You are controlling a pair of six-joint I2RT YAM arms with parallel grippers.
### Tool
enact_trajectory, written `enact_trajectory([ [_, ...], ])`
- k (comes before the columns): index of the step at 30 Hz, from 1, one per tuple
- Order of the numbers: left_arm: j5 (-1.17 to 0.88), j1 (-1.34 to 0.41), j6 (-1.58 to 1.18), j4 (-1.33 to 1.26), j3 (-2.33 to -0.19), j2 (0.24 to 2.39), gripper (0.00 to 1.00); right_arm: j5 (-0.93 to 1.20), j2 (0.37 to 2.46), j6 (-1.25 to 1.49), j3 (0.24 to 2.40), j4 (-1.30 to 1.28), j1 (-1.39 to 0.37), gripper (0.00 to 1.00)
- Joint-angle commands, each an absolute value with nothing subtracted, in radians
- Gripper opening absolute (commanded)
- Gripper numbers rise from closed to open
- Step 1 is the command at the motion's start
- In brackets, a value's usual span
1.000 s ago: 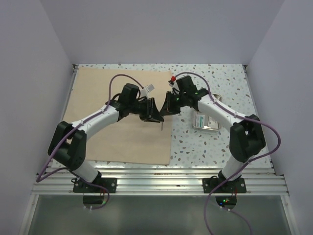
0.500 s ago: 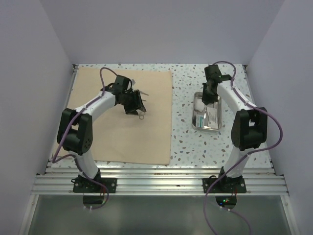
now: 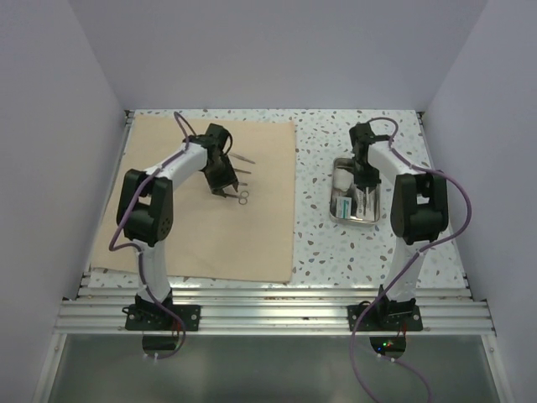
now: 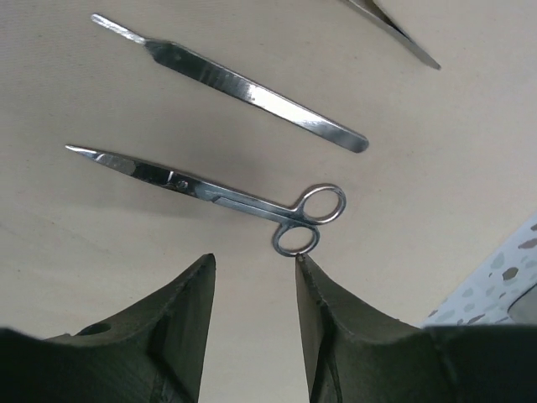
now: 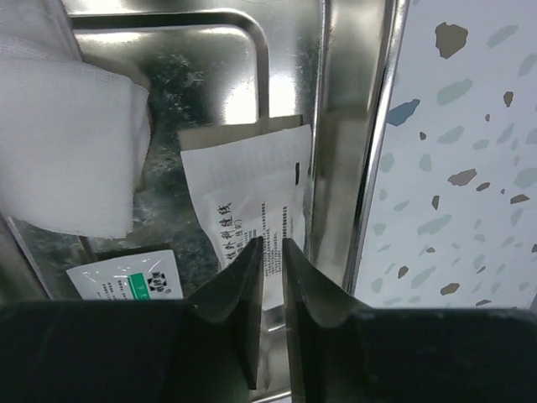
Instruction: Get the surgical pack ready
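A tan cloth (image 3: 193,235) lies flat on the left of the table. On it rest steel scissors (image 4: 226,197), a flat steel handle (image 4: 243,88) and the tip of another instrument (image 4: 394,34). My left gripper (image 4: 254,259) hovers open just short of the scissors' rings, with nothing between its fingers. On the right stands the steel tray (image 3: 340,214). In it lie white gauze (image 5: 67,151), a white printed packet (image 5: 247,197) and a small green-labelled packet (image 5: 126,281). My right gripper (image 5: 273,243) hangs over the white packet, jaws a narrow gap apart, holding nothing.
The speckled tabletop (image 3: 319,243) separates the cloth from the tray. The tray's right wall (image 5: 352,126) rises close beside my right fingers. Aluminium rails (image 3: 268,306) run along the near edge, and plain walls close in both sides and the back.
Both grippers met at the table's middle a second ago. The left swung over the cloth, opened and left the scissors lying there. The right swung to the tray and its jaws parted slightly.
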State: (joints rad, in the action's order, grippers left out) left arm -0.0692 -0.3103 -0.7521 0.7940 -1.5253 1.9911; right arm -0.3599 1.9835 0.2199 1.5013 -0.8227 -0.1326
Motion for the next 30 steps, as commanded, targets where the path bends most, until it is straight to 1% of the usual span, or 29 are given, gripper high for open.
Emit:
enact_trajectory([
  [1, -0.008, -0.281, -0.877, 0.928, -1.601, 2.055, 0.45, -0.403, 1.986, 0.212, 1.529, -0.822, -0.127, 0.21],
  [2, -0.008, -0.279, -0.897, 0.948, -1.615, 2.071, 0.45, -0.397, 1.987, 0.212, 1.534, -0.828, -0.129, 0.24],
  [3, -0.005, -0.278, -0.929, 0.969, -1.63, 2.085, 0.45, -0.391, 1.982, 0.215, 1.539, -0.83, -0.129, 0.32],
  [6, -0.003, -0.279, -0.994, 1.032, -1.69, 2.128, 0.45, -0.384, 1.959, 0.221, 1.56, -0.853, -0.149, 0.48],
  [8, 0.028, -0.279, -1.025, 1.058, -1.718, 2.137, 0.45, -0.382, 1.935, 0.225, 1.578, -0.873, -0.188, 0.52],
  [14, 0.025, -0.275, -1.172, 1.1, -1.77, 2.146, 0.45, -0.344, 1.855, 0.238, 1.577, -0.888, -0.333, 0.55],
  [17, 0.025, -0.27, -1.244, 1.127, -1.781, 2.155, 0.45, -0.305, 1.8, 0.247, 1.557, -0.882, -0.363, 0.55],
  [21, 0.028, -0.268, -1.296, 1.161, -1.792, 2.186, 0.45, -0.291, 1.755, 0.235, 1.516, -0.867, -0.364, 0.56],
  [30, 0.02, -0.267, -1.373, 1.132, -1.795, 2.241, 0.45, -0.258, 1.69, 0.212, 1.434, -0.833, -0.364, 0.56],
])
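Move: Just under the left hand's open fingers lie the scissors, their middle about 1 cm ahead, 1 cm left and 4 cm below; the scalpel sits 5 cm beyond them and a pair of tweezers 10 cm beyond, slightly right. The right hand is in the tray with tweezers: tray middle about 3 cm ahead, 4 cm left, 3 cm down; long packet 1 cm back, straight below; small sachet 3 cm back, 7 cm left; gauze 7 cm ahead, 8 cm left. Opening its fingers over the long packet, the right hand lets go of the tweezers, then sweeps about 10 cm left across the tray while rising 7 cm and drawing slightly back. The left hand sinks onto the scissors, lifts a little and sinks again, 3 cm lower in all and slightly left, turning some 35 degrees counter-clockwise and tipping its fingers back to upright, their gap unchanged. ##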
